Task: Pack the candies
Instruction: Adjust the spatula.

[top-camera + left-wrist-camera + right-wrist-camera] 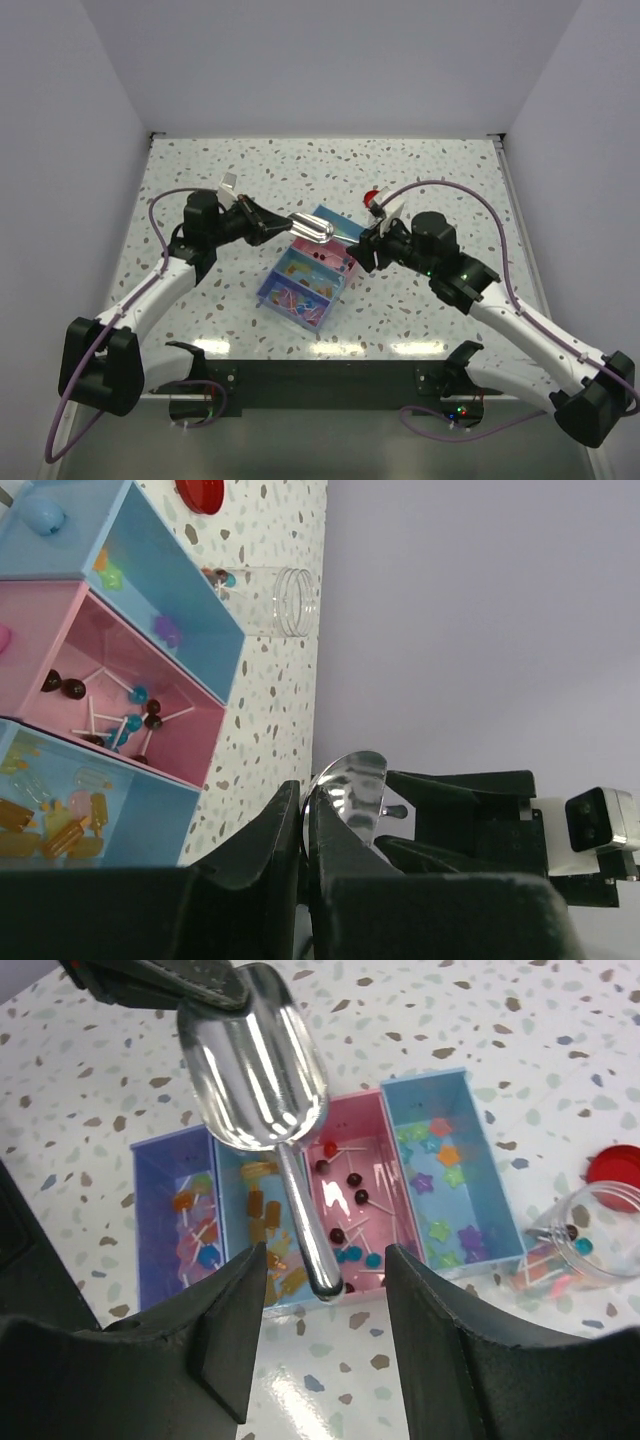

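The candies lie sorted in a four-compartment tray point(425, 1082): star sweets point(440, 1175), dark and blue lollipops point(350, 1185), orange gummies point(262, 1220), mixed lollipops point(195, 1230). A few candies sit in a clear jar point(590, 1230) lying on its side. My left gripper point(283, 225) is shut on the rim of a metal scoop point(255, 1060), holding it over the tray point(262, 296). In the left wrist view its jaws point(305, 810) pinch the scoop's bowl point(350, 790). My right gripper point(325, 1280) stands open, with the scoop's handle tip between its fingers, untouched.
A round red lid point(615, 1165) lies on the speckled table beside the jar's mouth, behind the tray's right end. In the left wrist view the jar point(265, 600) and lid point(200, 492) sit beyond the tray point(180, 580). White walls enclose the table.
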Controlling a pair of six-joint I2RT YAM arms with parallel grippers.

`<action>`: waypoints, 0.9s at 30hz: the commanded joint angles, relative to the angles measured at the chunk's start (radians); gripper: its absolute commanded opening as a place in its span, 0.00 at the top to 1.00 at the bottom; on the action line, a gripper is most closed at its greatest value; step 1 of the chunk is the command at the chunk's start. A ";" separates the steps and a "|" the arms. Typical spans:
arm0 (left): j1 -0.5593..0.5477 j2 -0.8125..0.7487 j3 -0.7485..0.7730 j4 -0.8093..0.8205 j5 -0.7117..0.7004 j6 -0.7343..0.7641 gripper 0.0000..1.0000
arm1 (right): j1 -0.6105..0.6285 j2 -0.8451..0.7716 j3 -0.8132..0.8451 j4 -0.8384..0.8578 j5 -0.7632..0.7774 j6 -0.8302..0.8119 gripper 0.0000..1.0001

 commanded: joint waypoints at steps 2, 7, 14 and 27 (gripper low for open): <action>0.006 -0.027 -0.009 0.098 0.036 -0.096 1.00 | -0.004 0.053 0.063 0.089 -0.145 -0.015 0.45; 0.006 -0.027 -0.006 0.106 0.043 -0.112 1.00 | -0.004 0.097 0.080 0.121 -0.165 -0.029 0.44; 0.006 -0.032 -0.011 0.096 0.043 -0.112 1.00 | -0.006 0.137 0.099 0.145 -0.167 -0.041 0.47; 0.006 -0.027 -0.014 0.100 0.055 -0.113 1.00 | -0.006 0.183 0.131 0.148 -0.159 -0.085 0.69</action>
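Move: The spatula's handle, sticking out of the scoop that the left gripper still pinches by its lip, has its middle about 3 cm to the left of the right hand and 2 cm ahead, roughly level with it. From the left hand the handle lies some 12 cm right and 3 cm back. About 20 cm below the right hand are the pink compartment, 6 cm ahead and 7 cm left, and the star-candy compartment, 11 cm ahead and 3 cm left. Keep the scoop's lip pinched in the nearly still left gripper. Bring the open right gripper about 4 cm left along the spatula's handle towards the scoop, turning it a little counter-clockwise, then ease it 1 to 2 cm forward while narrowing the fingers about the handle near the scoop's neck, without shutting them fully. ##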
